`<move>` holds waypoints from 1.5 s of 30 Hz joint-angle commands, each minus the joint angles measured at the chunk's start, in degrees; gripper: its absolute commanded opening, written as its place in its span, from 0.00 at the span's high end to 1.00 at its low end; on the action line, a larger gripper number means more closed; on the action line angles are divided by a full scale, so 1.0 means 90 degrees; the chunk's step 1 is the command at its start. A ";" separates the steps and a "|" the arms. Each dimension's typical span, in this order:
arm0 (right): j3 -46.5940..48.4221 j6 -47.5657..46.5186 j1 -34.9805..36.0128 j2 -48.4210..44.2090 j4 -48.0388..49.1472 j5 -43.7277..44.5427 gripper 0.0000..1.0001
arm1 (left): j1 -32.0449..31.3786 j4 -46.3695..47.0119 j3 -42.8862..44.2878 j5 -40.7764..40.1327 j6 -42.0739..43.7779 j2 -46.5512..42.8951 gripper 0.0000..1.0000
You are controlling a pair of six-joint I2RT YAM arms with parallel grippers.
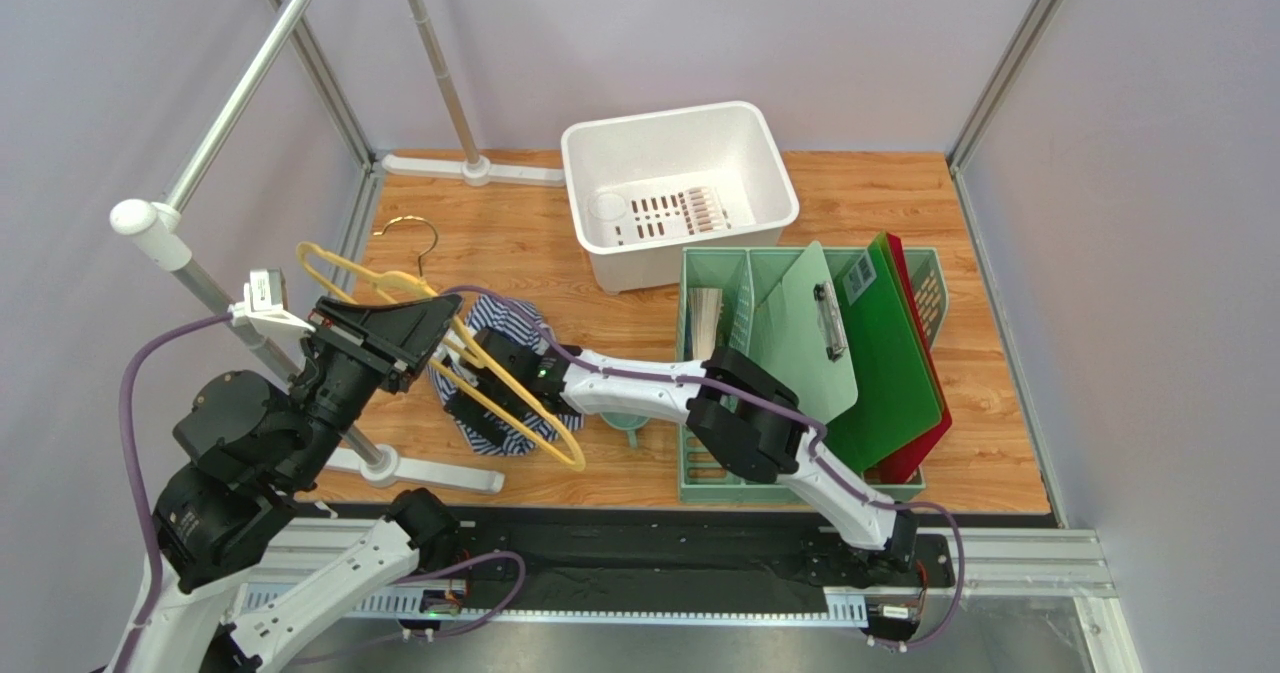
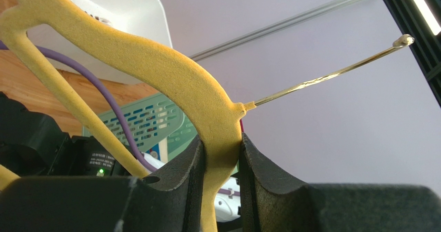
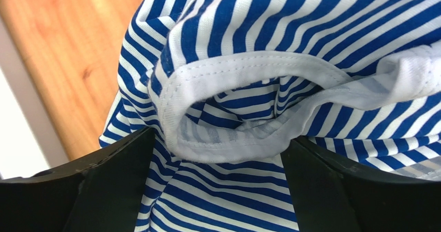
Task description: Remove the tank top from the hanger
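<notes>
My left gripper (image 1: pixel 440 337) is shut on the yellow hanger (image 1: pixel 559 441) near its neck, and holds it tilted above the table's left side. In the left wrist view the black pads pinch the hanger (image 2: pixel 171 71) just below the thin metal hook (image 2: pixel 331 77). The striped blue and white tank top (image 1: pixel 502 318) is bunched on the table beneath the hanger. My right gripper (image 1: pixel 508 370) is pressed into that cloth. Its jaws stand open, with the tank top (image 3: pixel 248 46) and a white-edged strap lying between the black fingers (image 3: pixel 103 190).
A white basin (image 1: pixel 751 133) stands at the back centre. At the right, a green file rack (image 1: pixel 706 478) holds a green clipboard (image 1: pixel 812 343) and red folders (image 1: pixel 920 328). A grey rail (image 1: pixel 226 118) on a white-footed stand (image 1: pixel 428 474) rises at the left, close to my left arm.
</notes>
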 commanded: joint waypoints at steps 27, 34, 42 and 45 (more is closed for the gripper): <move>0.1246 0.0561 -0.1132 -0.2274 -0.1875 0.0931 1.00 | -0.0001 0.0333 -0.0176 -0.0202 0.0134 -0.0711 1.00; 0.2407 0.0318 -0.1591 -0.2568 -0.2071 0.1556 1.00 | -0.0001 0.0392 -0.0225 -0.0045 0.0134 -0.0506 1.00; 0.2673 0.0112 -0.2373 -0.2724 -0.1086 0.1908 1.00 | -0.0001 0.0246 -0.0128 -0.0055 0.0163 -0.0359 1.00; 0.2565 -0.0374 -0.2578 -0.2637 -0.0481 0.2112 1.00 | -0.0001 0.0128 -0.0089 0.0003 0.0124 -0.0330 1.00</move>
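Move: The tank top lies bunched on the table right between my open right fingers, its middle some 2 cm ahead and 2 cm to the right at about fingertip height. The white basket stands about 27 cm ahead and 25 cm to the right, the mug about 19 cm to the right and level with me, and the rack foot about 9 cm left and 8 cm back. From my left hand the tank top is about 10 cm ahead and 41 cm below, neither left nor right. Skimming forward low over the table for about 4 cm, I shut my right fingers on the striped cloth, then lift it steeply, some 34 cm, swinging forward and right towards the white basket while my wrist turns clockwise some 35 degrees and the fingers tip up. My left hand keeps its pinch on the empty hanger, easing back and left a few centimetres, then partly returning. ##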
